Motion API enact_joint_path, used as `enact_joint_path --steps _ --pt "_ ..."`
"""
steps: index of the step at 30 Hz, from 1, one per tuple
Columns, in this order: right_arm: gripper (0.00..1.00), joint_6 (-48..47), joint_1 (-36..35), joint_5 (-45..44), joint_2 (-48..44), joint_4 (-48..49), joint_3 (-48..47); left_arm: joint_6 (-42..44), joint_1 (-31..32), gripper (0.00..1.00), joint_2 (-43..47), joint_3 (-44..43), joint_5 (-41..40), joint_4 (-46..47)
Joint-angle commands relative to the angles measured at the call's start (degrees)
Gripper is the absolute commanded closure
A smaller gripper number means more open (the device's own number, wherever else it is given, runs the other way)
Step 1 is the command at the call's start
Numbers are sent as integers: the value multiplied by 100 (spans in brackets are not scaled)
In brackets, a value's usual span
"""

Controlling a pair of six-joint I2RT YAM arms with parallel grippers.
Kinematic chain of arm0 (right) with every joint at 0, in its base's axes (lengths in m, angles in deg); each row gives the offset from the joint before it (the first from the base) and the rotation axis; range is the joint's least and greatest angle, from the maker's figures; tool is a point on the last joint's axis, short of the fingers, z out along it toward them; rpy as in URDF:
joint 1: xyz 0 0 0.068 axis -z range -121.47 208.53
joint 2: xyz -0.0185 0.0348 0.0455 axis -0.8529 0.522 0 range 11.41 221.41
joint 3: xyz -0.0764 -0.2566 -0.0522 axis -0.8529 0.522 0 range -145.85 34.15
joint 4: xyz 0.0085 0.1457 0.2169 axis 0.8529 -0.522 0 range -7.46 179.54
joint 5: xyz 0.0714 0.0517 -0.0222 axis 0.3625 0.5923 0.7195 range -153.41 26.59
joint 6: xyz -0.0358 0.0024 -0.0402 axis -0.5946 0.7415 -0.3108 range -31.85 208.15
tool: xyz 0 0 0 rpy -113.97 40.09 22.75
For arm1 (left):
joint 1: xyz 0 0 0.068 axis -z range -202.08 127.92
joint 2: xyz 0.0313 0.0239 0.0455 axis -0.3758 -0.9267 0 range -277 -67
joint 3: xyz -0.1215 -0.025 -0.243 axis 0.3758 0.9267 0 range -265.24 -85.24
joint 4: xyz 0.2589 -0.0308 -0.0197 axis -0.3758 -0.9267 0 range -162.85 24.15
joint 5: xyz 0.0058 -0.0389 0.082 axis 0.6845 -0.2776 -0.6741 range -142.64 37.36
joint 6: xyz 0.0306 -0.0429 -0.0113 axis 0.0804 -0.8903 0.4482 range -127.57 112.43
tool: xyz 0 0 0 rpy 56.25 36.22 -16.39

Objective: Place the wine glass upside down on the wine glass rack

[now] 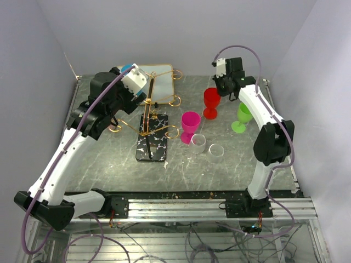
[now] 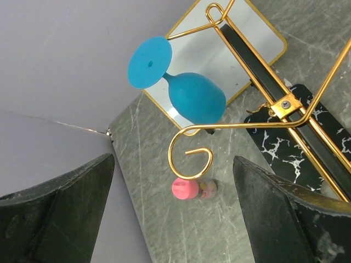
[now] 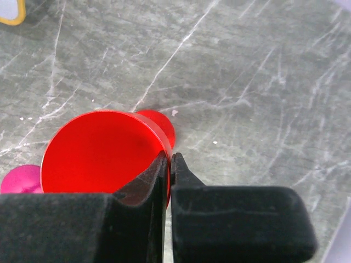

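The wine glass rack [image 1: 153, 118] is a gold post with scroll-ended arms on a black veined base [image 1: 152, 143]. In the left wrist view a blue wine glass [image 2: 194, 97] hangs by its foot on a rack arm [image 2: 236, 125], apart from the fingers. My left gripper [image 2: 173, 161] is open and empty in front of it; in the top view the left gripper [image 1: 140, 83] is beside the rack top. My right gripper [image 3: 169, 159] is shut on the rim of a red wine glass [image 3: 98, 150], one finger inside and one outside. The glass [image 1: 211, 101] stands upright on the table.
A white gold-rimmed tray [image 1: 163, 70] lies behind the rack. A magenta glass [image 1: 190, 125], a green glass [image 1: 242, 115] and two clear glasses [image 1: 198, 142] [image 1: 216, 150] stand right of the rack. A small pink-capped object [image 2: 189, 188] lies on the table near a scroll end.
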Motion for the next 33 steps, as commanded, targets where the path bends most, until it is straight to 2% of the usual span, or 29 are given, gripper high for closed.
enact_joint_path --steps 1,8,15,20,27,33 --pt "100 -322 24 -252 -736 -17 -312 -296 -96 1 95 -123 333 91" --pt "100 -568 31 -226 -1517 -70 -569 -1213 -596 1 267 -338 1214 122" --pt "100 -555 26 -21 -2218 -283 -1052 -1918 -800 1 313 -692 2313 45" --pt "100 -704 27 185 -2832 14 -957 -2586 -956 1 270 -906 2580 345" --pt "100 -711 29 586 -3385 800 -546 -3086 -916 1 -334 -1436 3180 661" --pt "100 -352 17 1453 -3069 536 -1272 -3474 -568 1 -979 -2007 3289 792"
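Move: The right hand already pinches the red wine glass by its rim, the glass's middle some 3 cm left and 7 below; the rack stands about 27 cm left and 13 back. The green glass is roughly 12 cm right and 7 back, the magenta one 11 left and 13 back, both some 9 below. From the empty left hand, the red glass lies about 16 cm ahead, 31 right and 25 below. Right hand, still pinching the red glass, lifts about 34 cm and back, tipping level; left rises rightward, rolling. ##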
